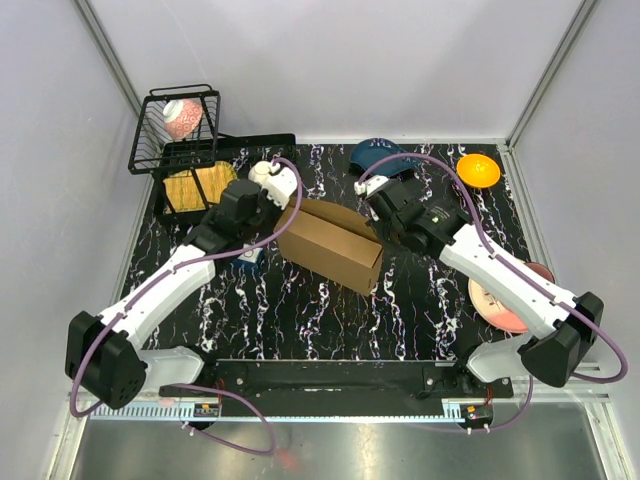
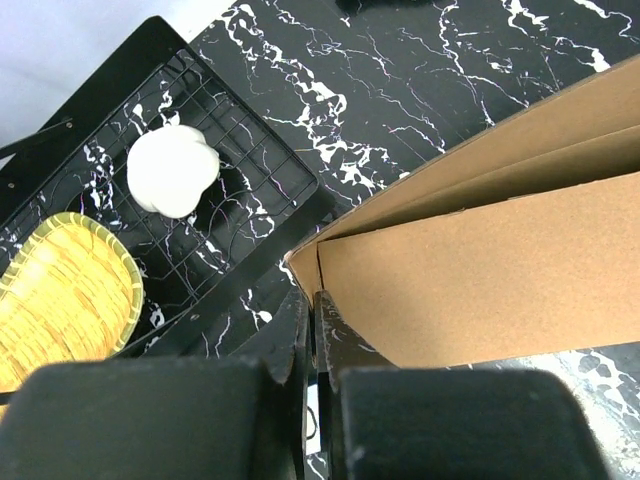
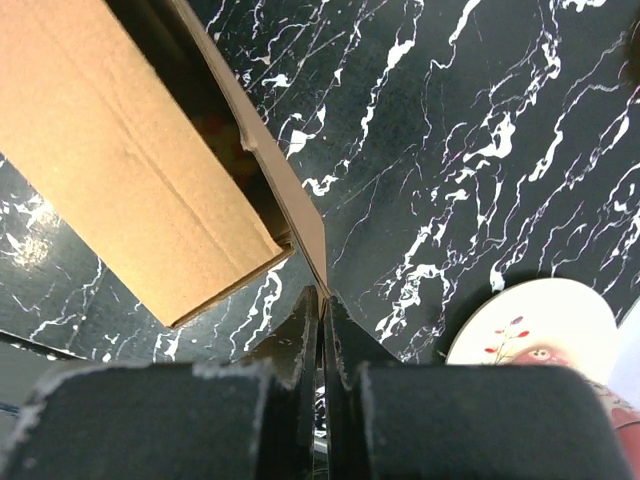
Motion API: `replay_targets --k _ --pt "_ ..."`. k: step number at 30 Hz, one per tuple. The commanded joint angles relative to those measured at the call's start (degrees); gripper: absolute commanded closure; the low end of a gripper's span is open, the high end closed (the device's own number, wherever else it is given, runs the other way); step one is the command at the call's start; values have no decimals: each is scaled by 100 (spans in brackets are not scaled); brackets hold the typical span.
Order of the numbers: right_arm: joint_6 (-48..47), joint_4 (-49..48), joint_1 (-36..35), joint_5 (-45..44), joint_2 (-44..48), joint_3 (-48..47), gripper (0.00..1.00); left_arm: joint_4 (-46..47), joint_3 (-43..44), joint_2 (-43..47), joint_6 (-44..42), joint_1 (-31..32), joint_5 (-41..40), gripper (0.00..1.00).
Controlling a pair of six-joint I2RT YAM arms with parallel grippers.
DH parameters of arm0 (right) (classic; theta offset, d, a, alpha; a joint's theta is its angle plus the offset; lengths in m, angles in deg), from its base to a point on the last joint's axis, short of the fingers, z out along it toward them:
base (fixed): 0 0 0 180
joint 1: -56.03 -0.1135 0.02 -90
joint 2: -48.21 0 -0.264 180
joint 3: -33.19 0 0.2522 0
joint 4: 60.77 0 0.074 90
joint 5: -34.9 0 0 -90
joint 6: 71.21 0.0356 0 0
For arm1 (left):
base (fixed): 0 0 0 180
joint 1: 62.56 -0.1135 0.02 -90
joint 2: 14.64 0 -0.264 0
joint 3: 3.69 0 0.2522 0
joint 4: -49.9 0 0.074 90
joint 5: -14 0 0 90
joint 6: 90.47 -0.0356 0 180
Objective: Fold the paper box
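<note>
The paper box [image 1: 335, 250] is plain brown cardboard, standing open-topped and slanted in the middle of the black marbled table [image 1: 330, 320]. My left gripper [image 1: 285, 207] is at its far left corner. In the left wrist view the box [image 2: 480, 270] fills the right side, and its corner edge runs into the shut gripper [image 2: 313, 293]. My right gripper [image 1: 375, 222] is at the box's far right end. In the right wrist view a thin wall of the box [image 3: 130, 150] runs edge-on down into the shut gripper [image 3: 322, 291].
At the back left a wire basket [image 1: 175, 128] stands by a black rack [image 2: 250, 170] holding a woven yellow dish [image 2: 60, 300] and a white lump [image 2: 172, 170]. A blue object [image 1: 380, 155], an orange bowl [image 1: 478, 170] and a flowered plate [image 3: 540, 325] lie to the right.
</note>
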Motion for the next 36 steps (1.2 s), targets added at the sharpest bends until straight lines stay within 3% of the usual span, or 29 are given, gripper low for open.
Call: replay_targets --k 1,15,26,36 --pt "814 -1177 74 925 -216 -671 100 -590 22 78 607 739 655 100" --pt "2133 -1300 689 1707 -278 -575 100 -1055 -66 289 1862 1425 136 100" --pt "2994 -1625 970 1638 -199 -109 100 -1459 206 -36 3067 1627 144 100" --pt "3091 -2091 1015 1208 65 575 100 -1618 338 -282 3490 1715 109 100"
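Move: Both shut grippers already pinch the box's upper edge at its ends. The box's middle lies about 6 cm back, 8 cm right and 6 cm below the left gripper, and about 2 cm ahead, 9 cm left and 6 cm below the right one. From the left gripper, the white cup stands some 8 cm ahead and 5 cm left, the R&O carton roughly 8 cm back and 11 cm left. The blue plate is about 17 cm straight ahead of the right gripper. Swing the box counter-clockwise between both hands: draw the left gripper back about 5 cm and a little right, away from the white cup, while pushing the right gripper forward some 4.5 cm and slightly right, towards the blue plate. Keep both pinches and the height; turn the right wrist clockwise about 30 degrees, and the left slightly counter-clockwise, tipping its fingers further down. ##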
